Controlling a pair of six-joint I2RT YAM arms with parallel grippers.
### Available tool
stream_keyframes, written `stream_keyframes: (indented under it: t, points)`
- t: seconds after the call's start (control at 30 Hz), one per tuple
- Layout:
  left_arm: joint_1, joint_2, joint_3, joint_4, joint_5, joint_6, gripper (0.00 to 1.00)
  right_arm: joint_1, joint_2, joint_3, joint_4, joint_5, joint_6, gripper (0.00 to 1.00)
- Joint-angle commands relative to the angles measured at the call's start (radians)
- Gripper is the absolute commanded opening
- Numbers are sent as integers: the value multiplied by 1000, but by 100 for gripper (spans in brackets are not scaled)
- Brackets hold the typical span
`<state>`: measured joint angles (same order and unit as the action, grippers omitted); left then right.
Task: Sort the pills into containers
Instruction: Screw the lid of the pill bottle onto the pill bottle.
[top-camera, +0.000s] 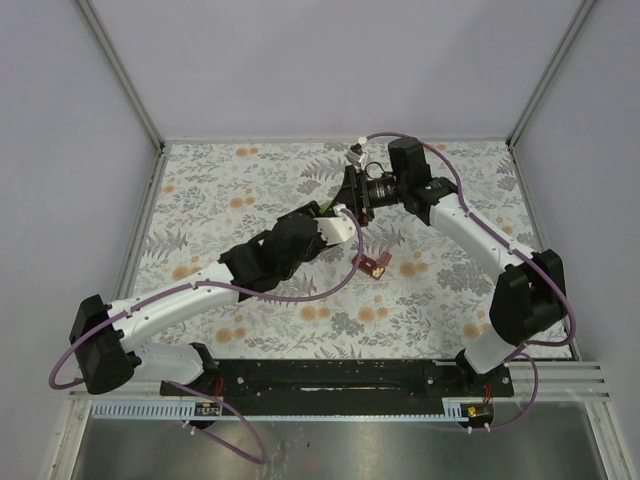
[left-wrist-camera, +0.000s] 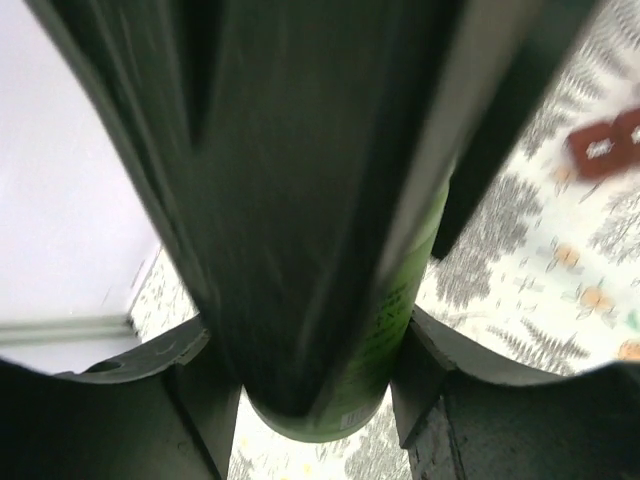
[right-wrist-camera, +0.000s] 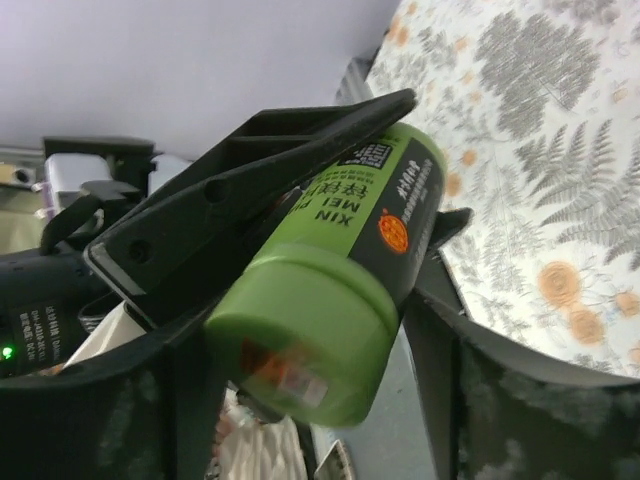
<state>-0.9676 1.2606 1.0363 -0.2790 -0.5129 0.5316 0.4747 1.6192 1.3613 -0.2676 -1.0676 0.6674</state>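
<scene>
A bright green bottle (right-wrist-camera: 385, 215) with a green cap (right-wrist-camera: 300, 335) hangs above the cloth, lying tilted. My left gripper (left-wrist-camera: 310, 345) is shut on its body; its black fingers (right-wrist-camera: 250, 185) clamp the label. My right gripper (right-wrist-camera: 320, 350) stands round the cap, open, with a gap at its right finger. In the top view both grippers meet at the far middle, left (top-camera: 338, 216) and right (top-camera: 353, 196), with a sliver of green bottle (top-camera: 325, 209) between them. The dark-red pill box (top-camera: 376, 264) (left-wrist-camera: 605, 145) lies on the cloth nearer me. The pills are too small to make out.
The floral cloth (top-camera: 250, 190) covers the table inside a metal frame with walls at left, right and back.
</scene>
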Motion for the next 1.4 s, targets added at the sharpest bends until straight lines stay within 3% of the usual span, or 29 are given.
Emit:
stream_keyframes:
  t: [0.0,0.1,0.4,0.67,0.77,1.07,1.23,1.37]
  points:
    - [-10,-13,25,296,96,-56,0,10,-42,-21,4,-140,26,83]
    - [4,-21,27,282,117,-70,0,-36,-56,-28,5,-135,26,99]
    - [29,-41,4,259,169,-96,0,-171,-139,-56,24,-126,28,99]
    - [59,-56,2,227,278,-153,0,-286,-242,-70,-19,-98,-73,100]
    - [96,-73,4,199,400,-197,0,-291,-280,-33,-128,-75,-226,99]
    - [202,-87,86,-15,1032,-219,0,-286,-396,180,-596,44,-1042,98]
    - [225,-29,163,-140,1347,-200,0,-229,-427,208,-708,138,-1310,97]
    - [236,12,211,-199,1441,-186,0,-141,-443,202,-766,199,-1431,97]
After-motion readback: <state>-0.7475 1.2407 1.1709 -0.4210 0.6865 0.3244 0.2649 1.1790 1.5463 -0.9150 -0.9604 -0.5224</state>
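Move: The pill bottle's lid sits right between the right hand's fingertips, which come at it from the right and are already loosening. For the left hand, gripping the bottle's body, the lid is about 6 cm to the right and about level in depth, some 1 cm up. Down on the table, about 26 cm below the right hand, the red pill box lies some 9 cm to its right and 4 cm farther out, its loose flap 4 cm right of the box and 1 cm beyond. The right fingers spread wide and let go of the lid, then the hand draws off to the right some 13 cm while rising about 10 cm and finally easing back, rolling roughly 65 degrees. The left hand keeps its grip on the bottle, shifts a little right and up, then swings back about 10 cm and farther right, turning clockwise and tipping down. ##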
